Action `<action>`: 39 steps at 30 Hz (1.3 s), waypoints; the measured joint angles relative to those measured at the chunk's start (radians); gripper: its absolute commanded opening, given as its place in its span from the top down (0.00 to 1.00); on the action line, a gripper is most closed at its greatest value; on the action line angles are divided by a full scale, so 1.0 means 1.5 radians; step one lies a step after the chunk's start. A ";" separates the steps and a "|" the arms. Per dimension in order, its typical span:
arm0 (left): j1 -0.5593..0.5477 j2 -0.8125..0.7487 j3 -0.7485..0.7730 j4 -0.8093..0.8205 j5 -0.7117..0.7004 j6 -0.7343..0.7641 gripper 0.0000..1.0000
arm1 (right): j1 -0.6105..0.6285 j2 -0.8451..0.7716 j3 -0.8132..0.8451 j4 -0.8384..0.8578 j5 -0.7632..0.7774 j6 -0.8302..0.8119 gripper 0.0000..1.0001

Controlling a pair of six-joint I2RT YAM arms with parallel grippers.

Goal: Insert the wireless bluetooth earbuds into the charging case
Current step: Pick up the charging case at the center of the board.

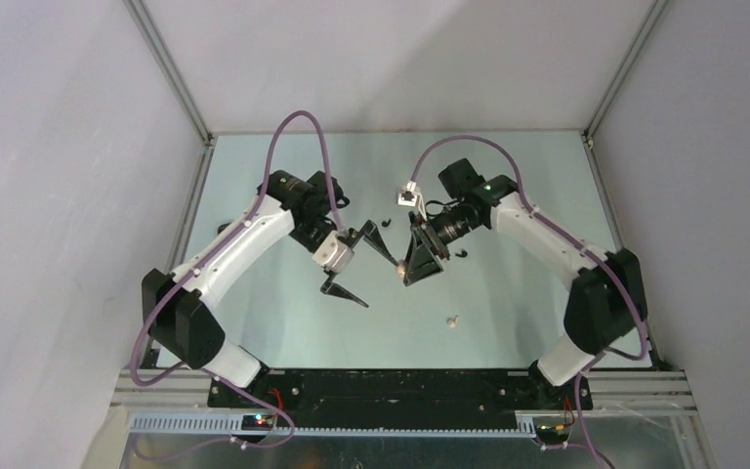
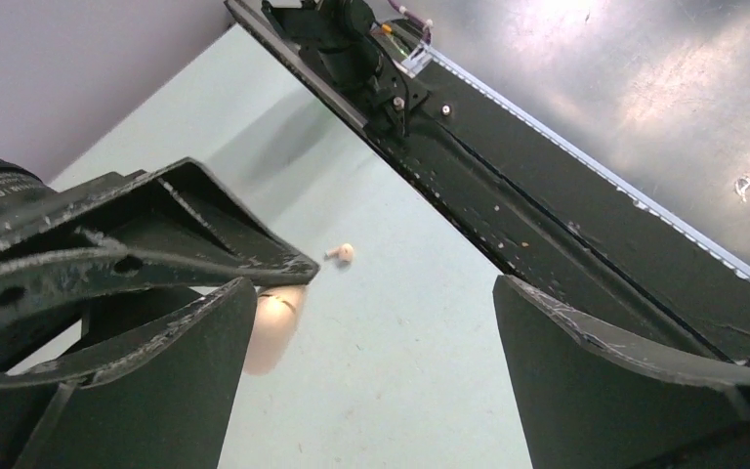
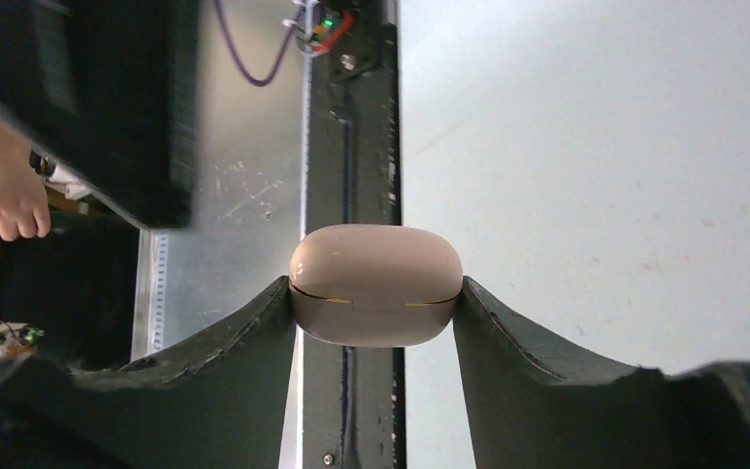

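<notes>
My right gripper (image 1: 406, 270) is shut on the cream charging case (image 3: 376, 285), gripping its two ends, and holds it above the table. The case's lid is closed. My left gripper (image 1: 381, 283) hangs open and empty just left of the case (image 1: 401, 266), which shows beside its left finger (image 2: 156, 371) in the left wrist view. One cream earbud (image 1: 453, 319) lies on the table toward the near edge, ahead of the left gripper (image 2: 376, 293), where it shows again as the cream earbud (image 2: 342, 253). A small black earbud lies behind the grippers, and another (image 1: 462, 251) lies under the right arm.
The black base rail (image 1: 400, 386) runs along the table's near edge. White walls with metal frame posts (image 1: 171, 73) close in the left, right and back sides. A person's hand (image 3: 5, 200) shows outside the cell in the right wrist view.
</notes>
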 measured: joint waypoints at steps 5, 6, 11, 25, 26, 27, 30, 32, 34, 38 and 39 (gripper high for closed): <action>0.063 -0.044 -0.101 0.093 -0.004 -0.078 0.03 | -0.036 0.129 0.018 -0.040 0.014 -0.028 0.50; 0.072 -0.057 -0.129 0.138 -0.008 -0.120 0.04 | -0.041 0.157 0.025 -0.063 0.013 -0.046 0.50; 0.076 -0.082 -0.205 0.327 -0.032 -0.284 0.07 | -0.008 0.181 0.040 -0.143 -0.005 -0.100 0.50; -0.010 -0.043 -0.150 0.320 -0.039 -0.273 0.15 | 0.051 0.114 0.061 -0.168 -0.064 -0.110 0.49; -0.016 -0.040 -0.145 0.300 -0.037 -0.257 0.17 | 0.050 0.113 0.062 -0.170 -0.068 -0.110 0.49; -0.020 -0.038 -0.142 0.285 -0.035 -0.245 0.20 | 0.048 0.112 0.062 -0.171 -0.071 -0.111 0.49; -0.031 -0.029 -0.130 0.238 -0.026 -0.208 0.25 | 0.042 0.111 0.069 -0.188 -0.084 -0.124 0.48; -0.036 -0.025 -0.125 0.223 -0.022 -0.186 0.28 | 0.035 0.111 0.079 -0.215 -0.093 -0.145 0.48; -0.040 -0.021 -0.115 0.217 -0.018 -0.173 0.32 | 0.033 0.111 0.085 -0.237 -0.098 -0.162 0.48; -0.049 -0.011 -0.094 0.201 -0.006 -0.159 0.40 | 0.035 0.102 0.091 -0.267 -0.106 -0.184 0.48; -0.051 -0.007 -0.089 0.197 -0.003 -0.157 0.41 | 0.035 0.100 0.091 -0.271 -0.106 -0.187 0.48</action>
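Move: The charging case, already held in the right fingers, lies about 5 cm ahead of the left gripper's open finger gap, 4 cm to its right and 4 cm lower. That gap is the right hand's meeting place, 5 cm back, 4 cm left and 4 cm up. From the left hand, the white earbud lies 3 cm back, 13 cm right, and the black earbud 13 cm ahead, 15 cm right, both some 24 cm down. Left gripper sinks about 3 cm, partly closing towards the case, which the right dips, then draws back 4 cm. ##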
